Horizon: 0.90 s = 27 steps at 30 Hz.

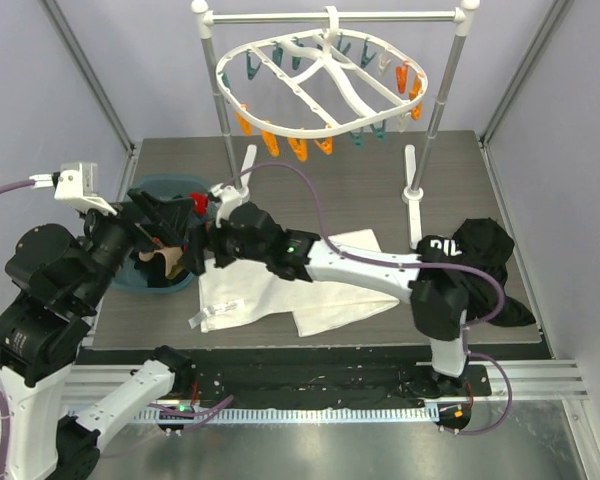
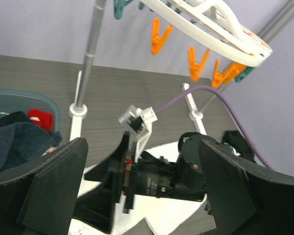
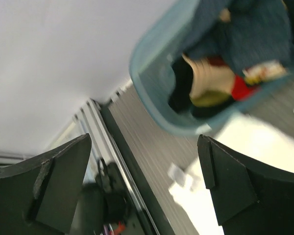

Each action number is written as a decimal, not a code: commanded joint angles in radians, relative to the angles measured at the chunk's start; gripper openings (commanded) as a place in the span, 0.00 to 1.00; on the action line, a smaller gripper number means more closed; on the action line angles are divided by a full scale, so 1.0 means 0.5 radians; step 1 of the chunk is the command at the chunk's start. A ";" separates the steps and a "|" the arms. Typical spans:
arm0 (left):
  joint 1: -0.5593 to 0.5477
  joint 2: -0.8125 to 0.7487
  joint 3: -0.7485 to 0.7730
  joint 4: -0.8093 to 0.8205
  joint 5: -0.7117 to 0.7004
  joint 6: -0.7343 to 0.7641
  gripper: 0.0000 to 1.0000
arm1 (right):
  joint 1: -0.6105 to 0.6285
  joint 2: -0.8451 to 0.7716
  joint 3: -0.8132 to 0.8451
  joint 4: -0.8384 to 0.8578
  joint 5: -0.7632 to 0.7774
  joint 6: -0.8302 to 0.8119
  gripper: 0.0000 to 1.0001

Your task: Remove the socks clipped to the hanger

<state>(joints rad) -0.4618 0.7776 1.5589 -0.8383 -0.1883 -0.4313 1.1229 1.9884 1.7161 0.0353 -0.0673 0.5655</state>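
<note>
The white oval hanger (image 1: 320, 85) hangs by its hook from the grey rail, and its orange, teal and white clips hold nothing in the views I have. Several socks lie heaped in a teal basin (image 1: 160, 183) at the left: a red one (image 2: 41, 119), a navy one (image 2: 14, 139) and a tan one (image 3: 210, 81). My left gripper (image 1: 165, 218) hovers over the basin, open and empty. My right gripper (image 1: 202, 240) is at the basin's right rim, also open with nothing between its fingers (image 3: 240, 181).
A large white cloth (image 1: 290, 285) lies on the dark table under the right arm. A black garment (image 1: 485, 260) is bunched at the right, by the rail's right pole (image 1: 435, 130). The left pole (image 2: 88, 58) stands just to the right of the basin.
</note>
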 commanded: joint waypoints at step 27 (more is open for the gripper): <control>0.009 -0.310 -0.979 0.655 0.849 -0.313 1.00 | 0.031 -2.044 -1.241 -0.589 1.260 -0.109 1.00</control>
<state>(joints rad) -0.4618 0.6277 1.0687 -0.5980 0.2039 -0.5774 1.1366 0.9989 1.1099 -0.2764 0.5087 0.4923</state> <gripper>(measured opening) 0.996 0.996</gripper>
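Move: The basin with the finished pile of socks lies about 15 cm ahead and 13 cm left of the open, empty right hand, some 20 cm lower. From the left hand, also open and empty, the basin is roughly 19 cm ahead, 14 cm left and 40 cm down. The white towel's middle is about 5 cm ahead and 21 cm right of the right hand, and 8 cm ahead and 20 cm right of the left, well below both. Heading out over the white towel with nothing in its wide-open fingers, the right hand sweeps fast to its right, away from the basin, some 28 cm, climbing about 10 cm after the start and swinging its fingers 30 degrees clockwise towards forward. The left hand eases back briefly, then sinks about 10 cm while drifting 8 cm right, turning some 20 degrees clockwise and tipping slightly down, fingers still open. ##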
